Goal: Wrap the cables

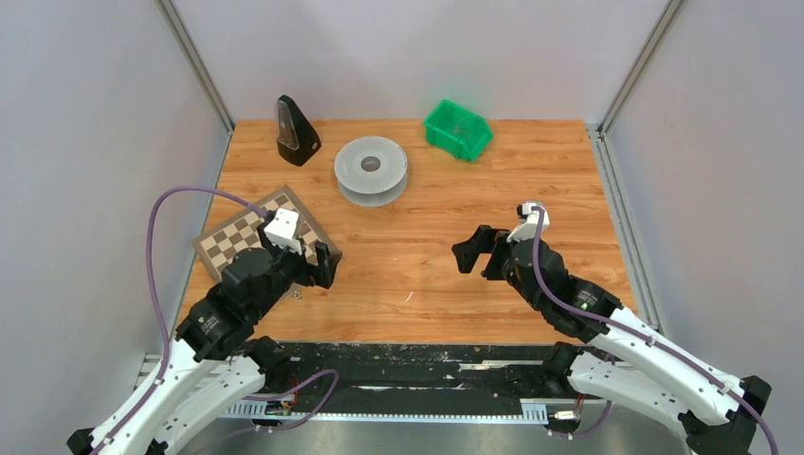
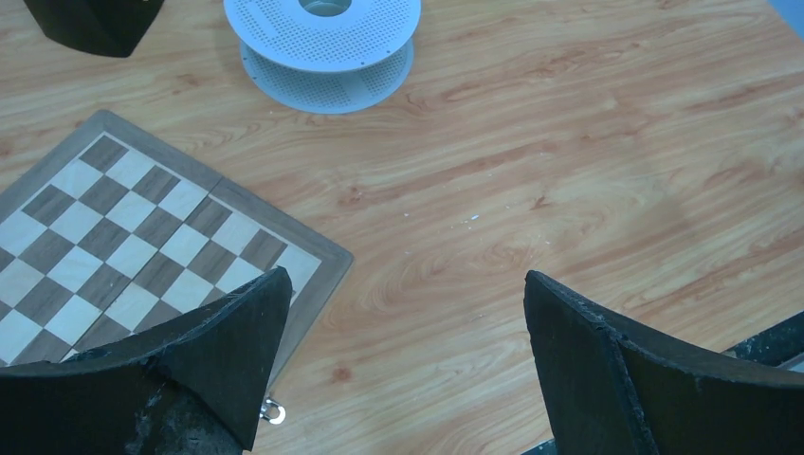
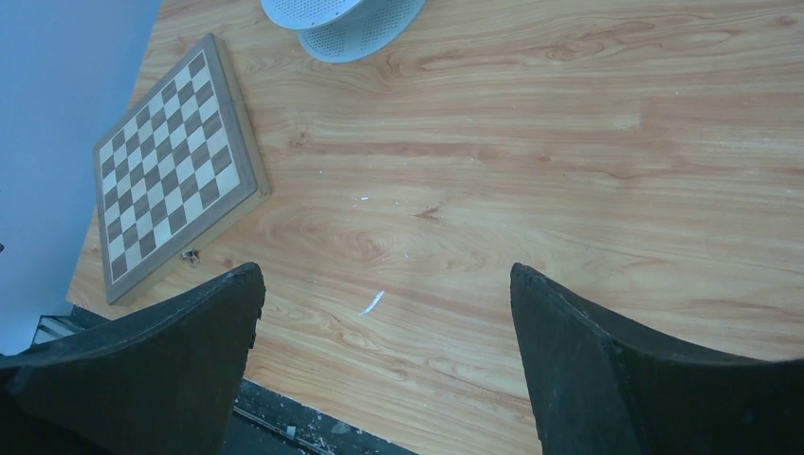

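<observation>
The grey reel (image 1: 371, 171) with two wide perforated discs and a centre hole lies flat at the back middle of the table. It also shows at the top of the left wrist view (image 2: 322, 38) and of the right wrist view (image 3: 346, 24). I cannot make out the fine pale strand on it. My left gripper (image 1: 318, 263) is open and empty above the near right corner of the chessboard; its jaws (image 2: 406, 280) stand wide apart. My right gripper (image 1: 479, 248) is open and empty over bare wood right of centre; its jaws (image 3: 384, 270) stand wide apart. Both grippers are well short of the reel.
A wooden chessboard (image 1: 248, 235) lies at the left, with a small metal clasp (image 2: 273, 411) at its near edge. A black pyramid-shaped object (image 1: 297, 133) stands at the back left. A green bin (image 1: 458, 129) sits at the back right. A small white scrap (image 3: 372, 302) lies near the front edge.
</observation>
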You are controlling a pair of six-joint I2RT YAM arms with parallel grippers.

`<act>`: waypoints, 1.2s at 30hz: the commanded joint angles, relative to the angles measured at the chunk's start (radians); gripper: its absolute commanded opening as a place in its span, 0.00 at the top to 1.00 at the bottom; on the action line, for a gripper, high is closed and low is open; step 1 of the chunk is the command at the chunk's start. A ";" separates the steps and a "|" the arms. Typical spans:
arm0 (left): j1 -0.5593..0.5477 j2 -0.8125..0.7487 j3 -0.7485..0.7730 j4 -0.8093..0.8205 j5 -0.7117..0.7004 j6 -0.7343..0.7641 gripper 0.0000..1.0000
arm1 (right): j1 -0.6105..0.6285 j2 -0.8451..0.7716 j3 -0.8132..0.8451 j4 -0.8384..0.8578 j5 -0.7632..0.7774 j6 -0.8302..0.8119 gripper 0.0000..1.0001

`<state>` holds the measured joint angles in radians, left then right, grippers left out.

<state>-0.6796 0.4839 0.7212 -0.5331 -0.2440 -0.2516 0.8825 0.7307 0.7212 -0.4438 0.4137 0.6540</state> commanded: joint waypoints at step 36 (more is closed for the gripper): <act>0.046 -0.037 0.004 0.049 0.023 -0.020 0.00 | -0.567 1.045 0.636 0.659 -0.274 -0.150 0.34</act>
<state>-0.6388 0.4465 0.7212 -0.5316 -0.1791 -0.2642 0.3344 1.6463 1.2346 0.0830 0.2787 0.4225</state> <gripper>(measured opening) 1.000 0.679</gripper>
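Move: The green bin lies some 48 cm ahead of the right hand, about 4 cm to its right and 17 cm below. The cable spool is about 32 cm ahead and 21 cm left of that hand, and the black metronome about 43 cm ahead and 41 cm left, both also well below it. From the left hand, the bin lies roughly 49 cm ahead, 31 cm to the right and 20 cm lower. Forward over the table towards the green bin goes the right hand, slowly at first, then in a fast reach of about 28 cm, drifting slightly right. It arcs up nearly 4 cm and comes back down almost to its starting height, while the hand turns clockwise some 20 degrees to face the bin and the empty fingers close by about a third, touching nothing. ##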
